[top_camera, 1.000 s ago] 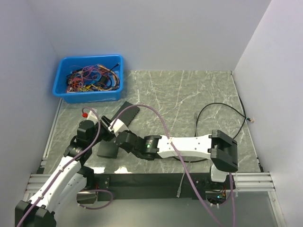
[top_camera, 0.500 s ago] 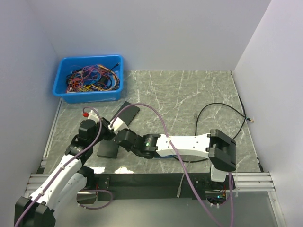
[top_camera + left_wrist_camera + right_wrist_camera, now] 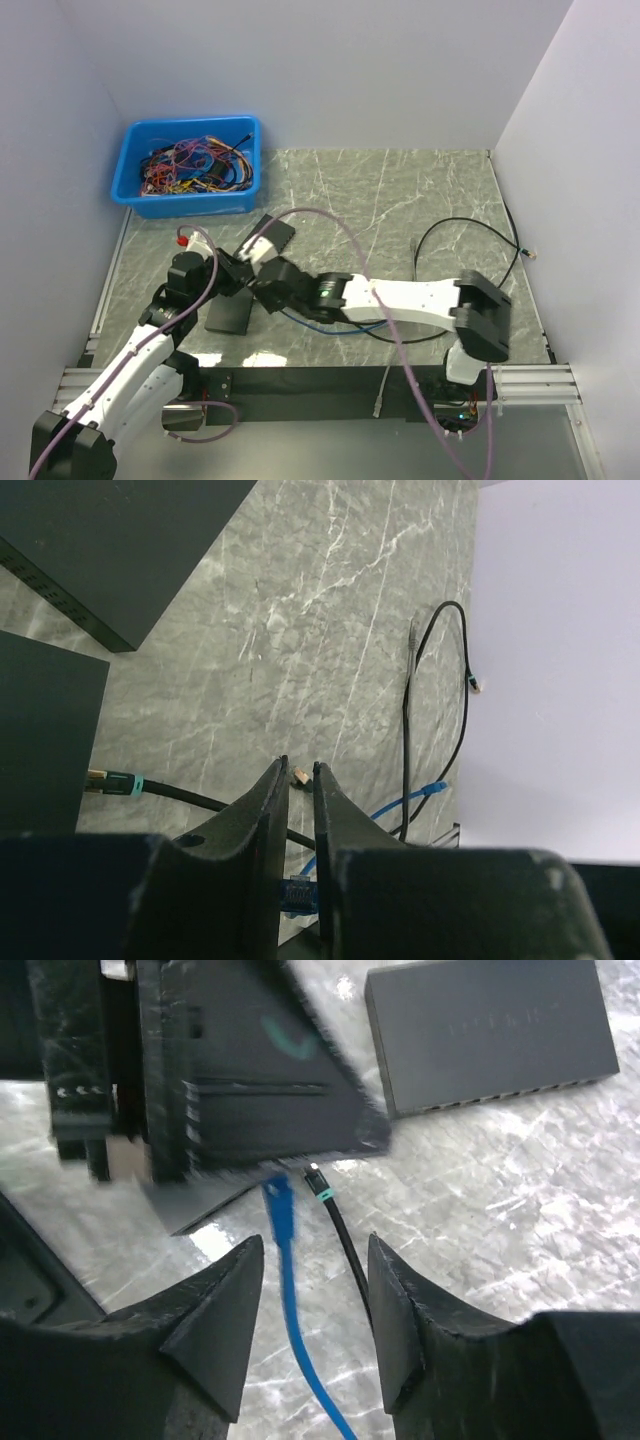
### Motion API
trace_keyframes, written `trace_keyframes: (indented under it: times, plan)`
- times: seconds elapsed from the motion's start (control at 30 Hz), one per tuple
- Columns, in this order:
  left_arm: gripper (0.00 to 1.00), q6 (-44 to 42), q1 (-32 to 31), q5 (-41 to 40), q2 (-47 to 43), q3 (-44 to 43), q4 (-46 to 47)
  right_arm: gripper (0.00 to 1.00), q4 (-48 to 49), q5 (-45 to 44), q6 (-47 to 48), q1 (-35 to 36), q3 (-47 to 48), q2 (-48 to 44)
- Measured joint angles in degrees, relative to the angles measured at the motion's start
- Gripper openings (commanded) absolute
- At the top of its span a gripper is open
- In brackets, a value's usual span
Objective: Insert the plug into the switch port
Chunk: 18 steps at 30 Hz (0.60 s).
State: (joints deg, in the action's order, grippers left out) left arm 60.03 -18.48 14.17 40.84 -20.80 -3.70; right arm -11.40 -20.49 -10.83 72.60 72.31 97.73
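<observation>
The blue plug sits deep between my left gripper's nearly closed jaws, which are shut on it. From the right wrist the same plug pokes out under the left gripper body, its blue cable trailing between my right gripper's open jaws, which touch nothing. A dark switch with a row of ports lies just beyond. From above, both grippers meet between that switch and a second dark box.
A black cable with a teal-banded plug lies beside the blue one. A black cable loop sits at right. A blue bin of tangled wires stands at back left. A grey cable hangs over the front rail.
My left gripper closed on the blue plug. My right gripper then opened off it, and its arm shifted slightly right.
</observation>
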Motion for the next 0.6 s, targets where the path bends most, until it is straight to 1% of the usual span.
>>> trace_keyframes:
  times: [0.07,0.17,0.23,0.3,0.4,0.6]
  plan:
    - [0.01,-0.8,0.0,-0.1,0.0,0.0,0.2,0.54,1.6,2.9,0.0,-1.7,-3.2,-4.0]
    - [0.01,-2.0,0.0,0.0,0.0,0.0,1.8,0.54,5.4,11.3,-0.5,-6.5,-9.4,-13.0]
    - [0.01,-2.9,0.0,0.6,0.0,0.0,4.1,0.49,10.1,19.0,-1.7,-11.1,-14.3,-19.5]
    - [0.01,-3.9,0.0,2.0,0.0,0.3,8.2,0.49,14.9,26.1,-3.4,-15.6,-18.5,-24.7]
    - [0.01,-4.9,0.0,4.6,-0.5,2.4,16.1,0.48,20.5,34.8,-4.8,-18.4,-22.3,-27.8]
    - [0.01,-6.0,0.0,10.1,-1.0,4.9,29.5,0.48,27.1,49.6,-7.2,-18.3,-23.4,-25.2]
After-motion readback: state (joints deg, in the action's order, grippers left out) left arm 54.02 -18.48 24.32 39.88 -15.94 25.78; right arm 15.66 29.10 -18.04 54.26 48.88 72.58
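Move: The left hand already holds the blue plug. The switch, the nearer dark box, lies about 6 cm back, 8 cm to its left and 13 cm below. The black-cable plug at the box's edge is roughly 3 cm back, 1 cm left and 14 cm below; the far dark box is some 10 cm straight ahead, 13 cm below. From the open right hand, the blue plug is about 4 cm ahead, 2 cm left and level. Keeping its pinch on the blue plug, the left hand lifts it about 7.5 cm, easing a little to the right late on while its fingers tip up some 25 degrees. The right hand, already free and staying open, backs away from the plug: up and to the right first, then back towards its base, rolling with its left side rising and turning counter-clockwise. ##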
